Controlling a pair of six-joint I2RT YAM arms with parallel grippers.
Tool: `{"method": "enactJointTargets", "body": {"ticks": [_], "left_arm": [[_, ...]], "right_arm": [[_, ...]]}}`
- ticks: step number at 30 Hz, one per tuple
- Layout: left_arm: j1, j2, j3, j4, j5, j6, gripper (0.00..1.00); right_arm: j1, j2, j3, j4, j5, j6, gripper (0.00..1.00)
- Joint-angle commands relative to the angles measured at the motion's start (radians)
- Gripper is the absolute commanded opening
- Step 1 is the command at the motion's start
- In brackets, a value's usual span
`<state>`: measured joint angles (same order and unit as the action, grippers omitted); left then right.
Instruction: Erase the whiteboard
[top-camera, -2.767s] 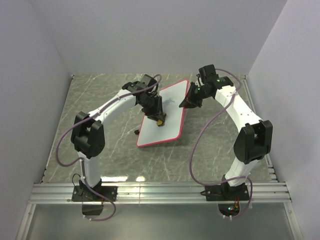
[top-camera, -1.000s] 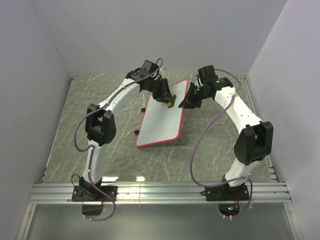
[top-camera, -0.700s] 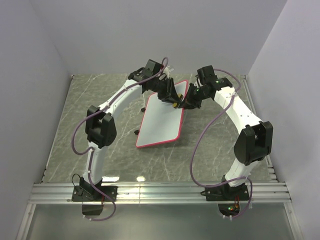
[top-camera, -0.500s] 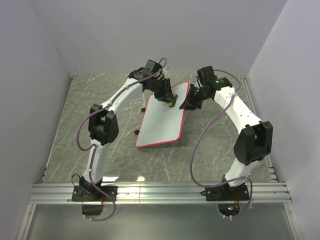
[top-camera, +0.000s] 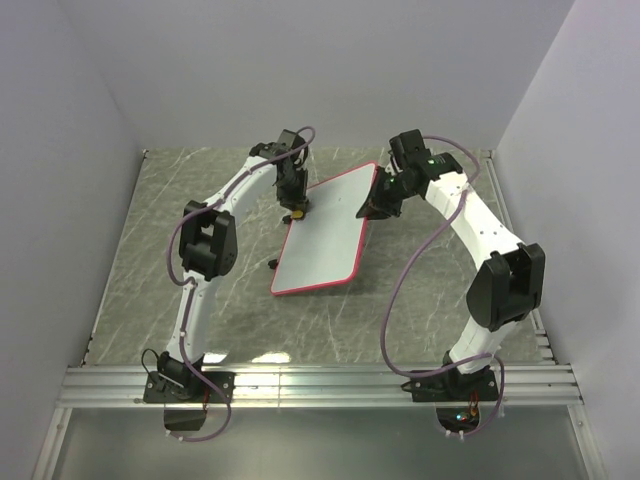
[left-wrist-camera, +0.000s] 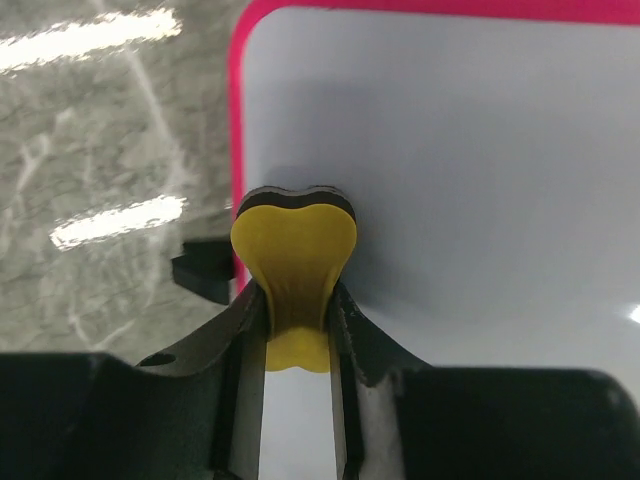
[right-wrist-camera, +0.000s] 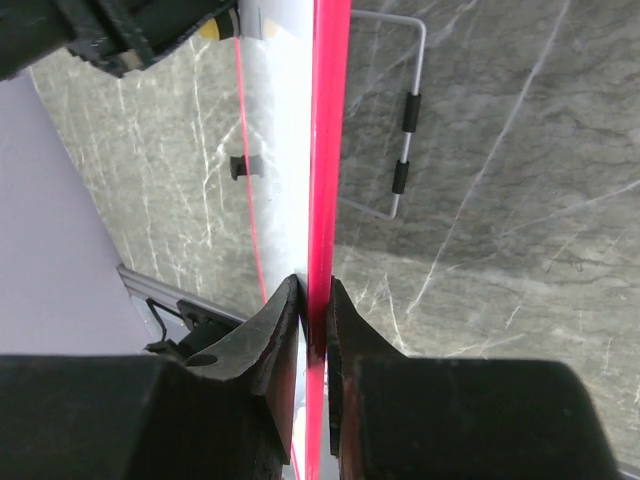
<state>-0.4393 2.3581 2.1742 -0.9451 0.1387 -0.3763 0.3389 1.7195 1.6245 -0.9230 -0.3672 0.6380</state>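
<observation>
The whiteboard (top-camera: 325, 238), white with a red-pink frame, lies tilted on the marbled table with its far right corner raised. My right gripper (top-camera: 366, 209) is shut on its red frame edge (right-wrist-camera: 326, 170), seen edge-on in the right wrist view. My left gripper (top-camera: 294, 205) is shut on a small yellow sponge (left-wrist-camera: 293, 255) and presses it on the board near its far left corner (left-wrist-camera: 262, 40). The board surface (left-wrist-camera: 470, 160) shows no marks.
Black clips (top-camera: 272, 263) stick out at the board's left edge; one shows in the left wrist view (left-wrist-camera: 205, 272). A wire stand (right-wrist-camera: 400, 150) hangs behind the board. Grey walls enclose the table on three sides; a metal rail (top-camera: 320, 385) runs along the near edge.
My left gripper has swept the sponge from the board's far right area leftward to its far left corner. The right gripper has kept its hold, and the board has shifted slightly.
</observation>
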Motion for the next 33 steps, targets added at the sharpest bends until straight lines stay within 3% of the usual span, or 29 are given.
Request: {"method": "enactJointTargets", "body": {"ticks": [1,12,22,25,33], "left_arm": [[-0.059,0.084,-0.047,-0.086,0.064,0.031,0.0],[-0.173,-0.088,0.016,0.014,0.308,0.168,0.0],[-0.22,-0.246,-0.085,0.022,0.421,0.183,0.0],[-0.213,-0.261,-0.106,0.048,0.348,0.159,0.0],[-0.105,0.006,-0.005,-0.018,0.125,0.063,0.0]], "right_arm": [[0.055,0.032,0.049,-0.013,0.002,-0.06,0.0],[0.087,0.083,0.121,-0.068,0.022,-0.087,0.0],[0.091,0.112,0.175,-0.085,0.019,-0.084,0.0],[0.094,0.114,0.173,-0.082,0.017,-0.081,0.0],[0.101,0.094,0.14,-0.065,0.016,-0.072,0.0]]}}
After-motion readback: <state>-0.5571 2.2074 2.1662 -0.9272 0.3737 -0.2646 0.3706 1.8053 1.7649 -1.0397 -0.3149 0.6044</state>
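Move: The whiteboard slants up to the right and back towards the bases. Its middle is about 12 cm back, 7 cm right and 11 cm above the left hand, which already holds the yellow eraser on its low left margin. The far-left corner lies roughly 9 cm ahead, 1 cm left and 5 cm lower; a black foot sits 3 cm left, 1 cm ahead and 4 cm lower. From the right hand the board's middle is about 9 cm left, level fore and aft, 3 cm below. The yellow eraser, still pinched by the left hand, shifts a centimetre left, then sweeps up the slanted whiteboard towards the right gripper: some 12 cm up with about 10 cm each right and back, while the wrist turns roughly 30 degrees clockwise. It then reverses a few centimetres down the slope, forward and left. The right hand keeps pinching the red edge, holding nearly still. ##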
